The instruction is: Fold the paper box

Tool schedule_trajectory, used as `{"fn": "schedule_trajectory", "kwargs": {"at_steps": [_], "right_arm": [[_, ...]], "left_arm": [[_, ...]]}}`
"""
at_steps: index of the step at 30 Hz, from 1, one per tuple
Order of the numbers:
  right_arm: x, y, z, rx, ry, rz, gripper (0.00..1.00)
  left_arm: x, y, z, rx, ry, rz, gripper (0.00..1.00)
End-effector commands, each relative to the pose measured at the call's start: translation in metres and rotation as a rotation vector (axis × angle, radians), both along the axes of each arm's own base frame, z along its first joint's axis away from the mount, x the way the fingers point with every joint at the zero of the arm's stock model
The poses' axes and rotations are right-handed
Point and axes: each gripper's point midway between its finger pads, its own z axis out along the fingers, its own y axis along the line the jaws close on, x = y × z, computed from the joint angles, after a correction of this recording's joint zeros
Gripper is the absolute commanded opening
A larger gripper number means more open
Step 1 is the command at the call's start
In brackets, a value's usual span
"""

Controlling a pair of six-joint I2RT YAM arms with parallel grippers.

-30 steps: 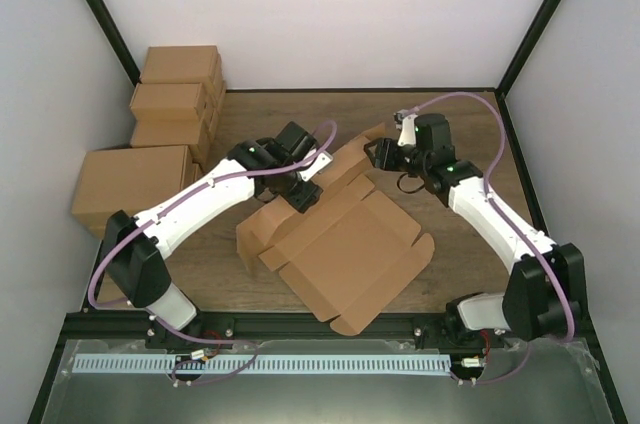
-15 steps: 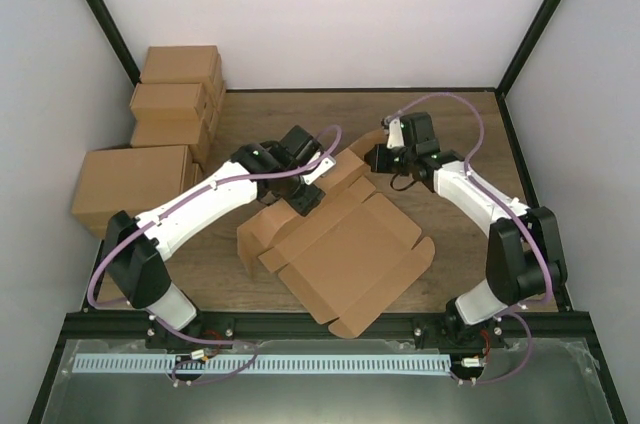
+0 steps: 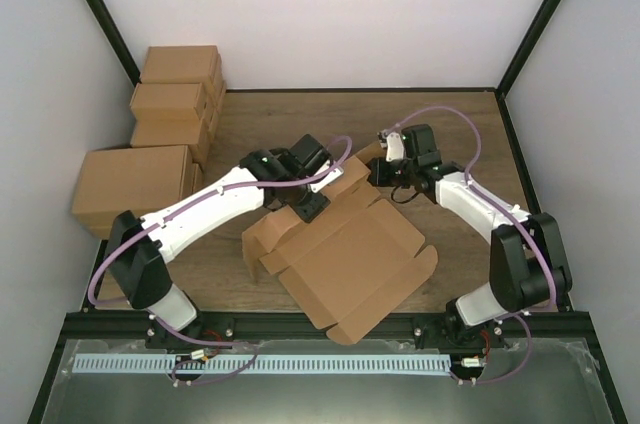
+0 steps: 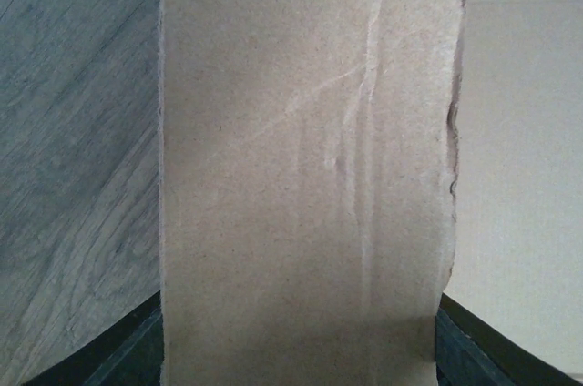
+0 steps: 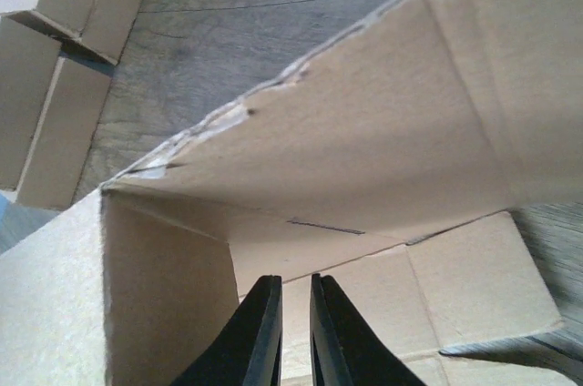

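Note:
The paper box [image 3: 350, 259] lies part-folded in the middle of the table, its left and far walls raised. My left gripper [image 3: 308, 206] is at the raised left-rear wall. In the left wrist view a cardboard flap [image 4: 310, 167] fills the whole gap between the dark fingers [image 4: 137, 340]. They stand wide apart, and the flap hides whether they pinch it. My right gripper [image 3: 375, 172] is at the far wall's right end. In the right wrist view the right gripper [image 5: 296, 279] is slightly open with nothing between its fingers. It points into the box's inner corner, under the leaning wall [image 5: 383, 131].
Three small brown cartons [image 3: 180, 69] are stacked at the back left, with a larger carton [image 3: 130, 184] in front of them; the cartons [image 5: 55, 67] also show in the right wrist view. Bare wooden table [image 3: 450, 114] lies behind and right of the box.
My right gripper has nearly shut and moved down to the box's far wall. The left gripper and the box have shifted slightly right and toward the near edge.

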Motion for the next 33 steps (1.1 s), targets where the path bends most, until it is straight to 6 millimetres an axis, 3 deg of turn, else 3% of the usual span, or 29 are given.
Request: {"fn": "schedule_trajectory", "kwargs": {"at_steps": [1, 9, 13, 19, 23, 33], "right_arm": [[0.008, -0.014, 0.003, -0.048, -0.055, -0.066, 0.12], [0.009, -0.030, -0.025, -0.098, -0.038, -0.146, 0.18], [0.010, -0.040, -0.038, -0.083, -0.024, -0.176, 0.36], [0.027, -0.049, -0.049, -0.049, 0.008, -0.207, 0.48], [0.036, -0.052, -0.063, -0.054, 0.056, -0.222, 0.51], [0.033, -0.041, -0.102, 0.005, 0.168, -0.159, 0.52]], "left_arm": [[-0.011, -0.001, -0.016, 0.074, 0.024, -0.017, 0.62], [-0.020, -0.001, -0.027, 0.138, 0.024, -0.020, 0.61], [-0.021, -0.001, -0.028, 0.140, 0.025, -0.021, 0.61], [-0.020, -0.002, -0.028, 0.142, 0.023, -0.032, 0.61], [-0.019, -0.002, -0.028, 0.145, 0.017, -0.033, 0.61], [-0.018, -0.003, -0.027, 0.141, 0.006, -0.035, 0.61]]}}
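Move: The small end flap beside the folded wall lies about 13 cm below the right gripper, some 4 cm to its right and 3 cm ahead. The wall's far end stands about 5 cm ahead of the right gripper, roughly 1 cm to its left and 5 cm below; the flat main panel's middle lies 17 cm back, 5 cm left and 14 cm below. From the left gripper, already astride the folded wall, the small flap lies about 15 cm right, 6 cm ahead and 15 cm below. Bring the nearly shut right gripper down about 11 cm and some 5 cm to the right, to the small end flap beside the folded wall, finishing almost straight down. Open its fingers to about half on the way, turn the hand some 10 degrees clockwise and tip it 10 degrees further down. Keep the left fingers astride the wall, easing that hand only about 1 cm back and right. ##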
